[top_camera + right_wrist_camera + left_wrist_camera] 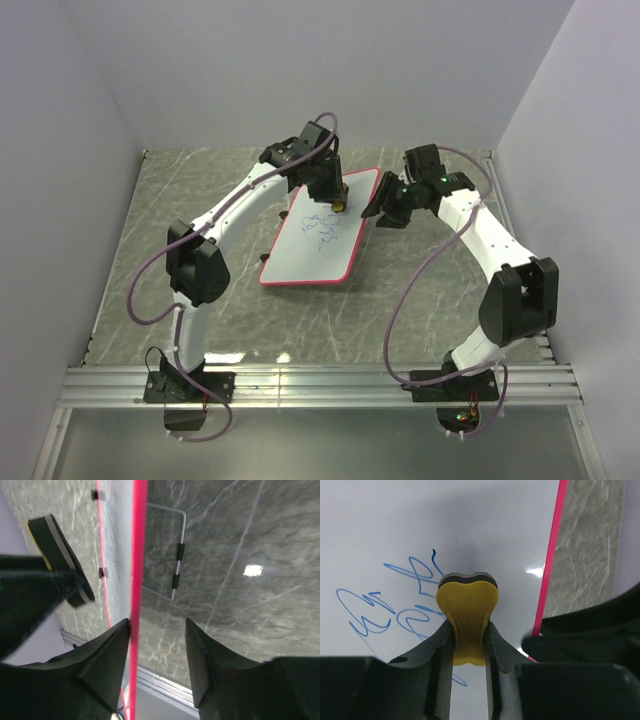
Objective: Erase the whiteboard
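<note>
The whiteboard (pixel 318 248) is propped at a slant above the table, white with a red-pink frame and blue scribbles (pixel 322 228) in its middle. My left gripper (pixel 339 203) is over its far part, shut on a yellow sponge (pixel 467 612) whose dark face is held above the board (pixel 395 525) just beside the scribbles (pixel 415 595). My right gripper (pixel 378 214) is at the board's right edge. In the right wrist view its jaws (pixel 157 625) stand apart, with the red frame (pixel 138 555) between them and against the left finger. The sponge (pixel 52 540) shows there too.
The table (pixel 217 324) is grey marbled, walled on three sides, with a metal rail (pixel 320 385) along the near edge. A grey wire bracket with black sleeves (pixel 176 565) shows beside the board's red edge. Small black clips (pixel 101 572) sit on the board's left edge.
</note>
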Controlling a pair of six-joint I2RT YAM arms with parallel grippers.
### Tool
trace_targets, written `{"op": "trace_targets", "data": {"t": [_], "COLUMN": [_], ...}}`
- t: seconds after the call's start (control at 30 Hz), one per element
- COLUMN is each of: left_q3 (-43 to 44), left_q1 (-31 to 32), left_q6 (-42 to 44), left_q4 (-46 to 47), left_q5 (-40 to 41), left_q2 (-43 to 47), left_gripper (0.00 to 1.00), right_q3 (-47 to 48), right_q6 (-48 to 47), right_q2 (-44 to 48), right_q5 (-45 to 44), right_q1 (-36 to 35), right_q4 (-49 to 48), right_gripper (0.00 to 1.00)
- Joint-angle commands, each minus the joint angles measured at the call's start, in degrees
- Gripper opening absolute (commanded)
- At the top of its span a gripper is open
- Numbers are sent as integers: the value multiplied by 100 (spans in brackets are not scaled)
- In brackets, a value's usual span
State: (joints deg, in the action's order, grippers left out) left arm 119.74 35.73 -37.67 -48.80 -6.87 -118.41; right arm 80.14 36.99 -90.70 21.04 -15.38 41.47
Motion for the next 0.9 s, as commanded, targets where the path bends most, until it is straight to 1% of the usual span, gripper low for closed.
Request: {"op": "trace_targets", "data": {"t": [0.0,0.17,0.27,0.3,0.37,0.4,0.47,0.5,0.53,0.67,0.77,0.83,0.87], "left_q3": [348,-381,-592,-575,-514,-418,-338,-320,-337,-495,-881,-1381,-1627], "left_q1": [-31,13,118,145,241,277,408,444,479,514,480,418,357], "left_q6": [234,243,286,287,348,383,471,489,489,348,287,295,304], "left_q4": [-542,-359,-359,-376,-402,-394,-376,-350,-315,-559,-754,-833,-755], "left_q5": [-183,-516,-605,-665,-789,-954,-1105,-1193,-1272,-966,-466,-324,-236], "left_q2": [124,485,617,626,609,600,530,521,495,380,467,555,747], "left_gripper": [0,0,0,0,0,0,0,0,0,0,0,0,0], "right_q3": [55,63,142,186,221,248,265,265,265,327,450,529,573], "right_q6": [-34,-96,-157,-175,-219,-236,-263,-263,-271,-280,-315,-333,-333], "right_q2": [-141,-299,-431,-466,-528,-537,-590,-598,-625,-625,-599,-572,-563], "right_q5": [182,199,199,208,208,216,251,260,269,287,269,252,252], "right_q1": [-167,-203,-211,-203,-211,-211,-211,-211,-211,-220,-211,-203,-203], "right_q4": [-157,-201,-140,-131,-87,-87,-43,-34,-25,27,141,203,212], "right_gripper": [54,52,43,34,26,18,11,4,0,0,0,0,0]}}
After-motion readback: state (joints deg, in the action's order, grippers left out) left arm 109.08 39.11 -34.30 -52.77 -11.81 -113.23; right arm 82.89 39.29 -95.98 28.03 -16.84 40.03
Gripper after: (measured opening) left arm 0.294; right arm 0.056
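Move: The left hand already holds the eraser over the upper part of the tilted whiteboard; the middle of the blue writing lies about 5 cm back, 4 cm to its left and 4 cm below, while the board's right rim stands roughly 7 cm to its right, neither ahead nor back. The right hand's open fingers straddle that rim, which is some 3 cm to its left; the eraser is about 9 cm left and 2 cm ahead. The left hand draws the eraser back and down onto the blue writing, about 7 cm back and 3 cm lower with small sideways wavers, keeping its grip and turning some 10 degrees clockwise as the eraser comes to bear on the board. Meanwhile the right hand shifts 3 cm left, dips slightly and comes partly back up, its fingers closing to pinch the whiteboard's right rim. ##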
